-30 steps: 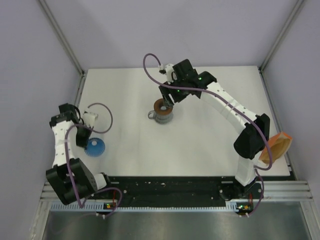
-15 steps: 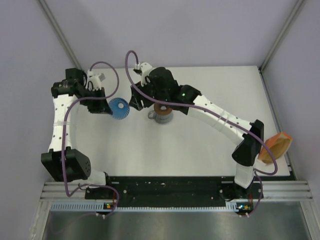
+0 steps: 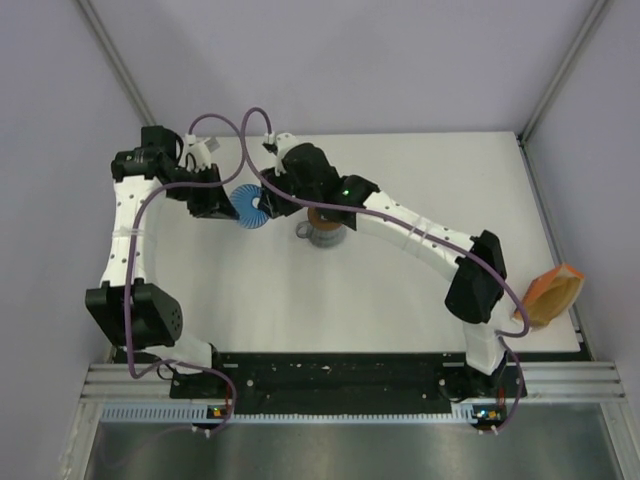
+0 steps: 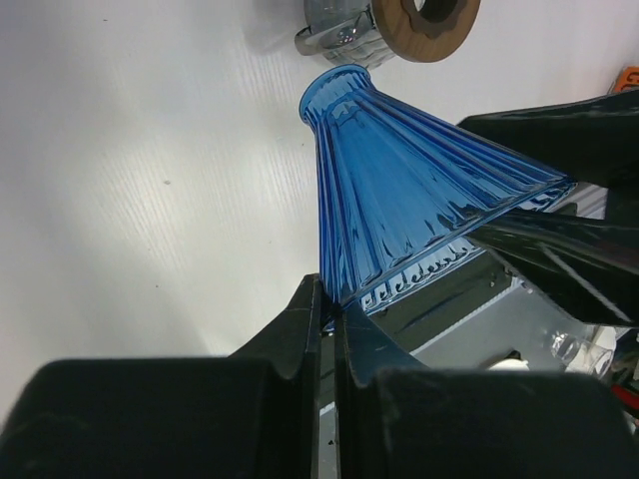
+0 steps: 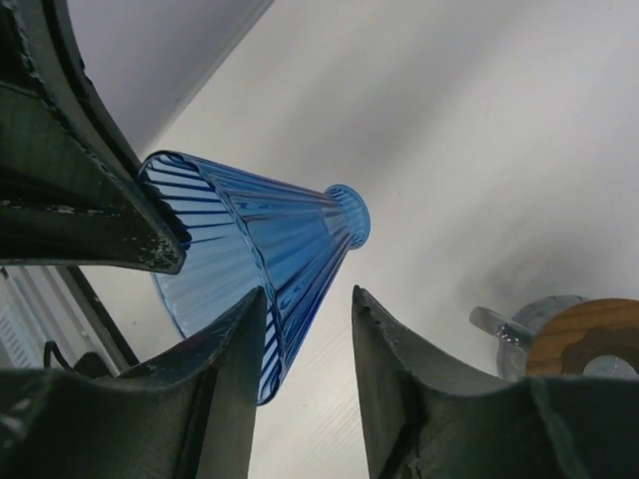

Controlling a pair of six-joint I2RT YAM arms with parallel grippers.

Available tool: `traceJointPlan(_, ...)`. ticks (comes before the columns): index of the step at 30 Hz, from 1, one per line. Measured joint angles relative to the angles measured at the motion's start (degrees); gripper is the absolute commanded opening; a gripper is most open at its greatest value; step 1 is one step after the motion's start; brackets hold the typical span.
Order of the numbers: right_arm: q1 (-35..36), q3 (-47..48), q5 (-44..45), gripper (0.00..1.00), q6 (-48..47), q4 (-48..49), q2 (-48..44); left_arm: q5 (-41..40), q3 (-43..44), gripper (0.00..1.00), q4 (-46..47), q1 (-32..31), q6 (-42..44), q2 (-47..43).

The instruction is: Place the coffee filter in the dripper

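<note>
The blue ribbed dripper [image 3: 250,207] hangs tilted above the table, left of the mug. My left gripper [image 3: 226,204] is shut on its wide rim; in the left wrist view the closed fingertips [image 4: 331,304] pinch the rim of the dripper [image 4: 409,190]. My right gripper [image 3: 270,198] meets it from the right. Its jaws [image 5: 310,299] stand open astride the lower rim of the dripper [image 5: 250,249], one finger [image 5: 235,349] against the wall, the other clear of it. The coffee filter is out of view.
A grey handled mug with a brown rim [image 3: 322,228] stands mid-table just right of the grippers, also the mug [image 5: 569,339] in the right wrist view. An orange printed pack [image 3: 553,297] lies at the table's right edge. Grey walls enclose the table.
My left arm has lifted the dripper off the table at the near left and carried it up toward the mug. My right gripper left the mug, swung left to the dripper, and its jaws have narrowed.
</note>
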Motion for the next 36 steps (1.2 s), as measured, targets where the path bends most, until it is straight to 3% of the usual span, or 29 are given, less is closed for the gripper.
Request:
traceJointPlan(4,0.0,0.0,1.0,0.02,-0.4,-1.0,2.1,0.5,0.9,0.0,-0.1,-1.4,-0.3,2.4)
traceJointPlan(6,0.0,0.0,3.8,0.0,0.2,-1.4,2.5,0.9,1.5,0.01,-0.9,-1.9,-0.5,3.2)
traceJointPlan(8,-0.4,0.1,5.3,0.0,0.8,-1.6,2.6,0.7,2.8,0.23,-1.4,-3.0,-0.5,3.9)
traceJointPlan(9,-0.7,0.3,5.6,0.0,1.0,-1.7,2.6,0.5,3.5,0.43,-1.5,-3.4,-0.4,4.2)
traceJointPlan(10,-1.3,0.8,5.6,0.0,1.0,-2.1,2.6,0.4,4.6,0.56,-1.6,-3.7,-0.3,4.8)
traceJointPlan(12,-2.7,1.7,3.0,0.0,0.9,-4.0,2.6,0.2,6.9,0.65,-1.7,-4.5,0.6,5.8)
traceJointPlan(23,-16.3,8.9,-9.5,0.0,-0.5,-21.2,2.8,-3.9,23.9,0.67,0.2,-13.1,0.7,15.6)
traceJointPlan(31,-18.4,23.8,-12.5,0.0,-3.8,-35.9,10.5,-2.9,24.6,0.67,6.5,-16.0,-1.6,18.3)
traceJointPlan(36,-19.0,24.9,-12.9,0.0,-4.6,-40.6,13.2,-2.1,20.9,0.66,13.7,-18.5,-3.7,17.6)
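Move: The blue dripper cone hangs from the left fingers by its rim. Its middle is about 4 cm right, 1 cm ahead and 3 cm below the left hand, and roughly 3 cm left, 1 cm ahead and 3 cm below the half-open right hand. The wooden collar is some 13 cm right, 9 cm ahead and 17 cm below the right hand, with the glass jug directly under the collar, about 5 cm lower. The blue dripper cone changes hands: the right fingers dip about 3 cm and shut on its rim side, then the left fingers open. The right hand carries it some 13 cm right and 7 cm forward to the wooden collar, tipping downward roughly 25 degrees and sinking a little more at the end. The left hand, open and clear of it, follows right and forward. ##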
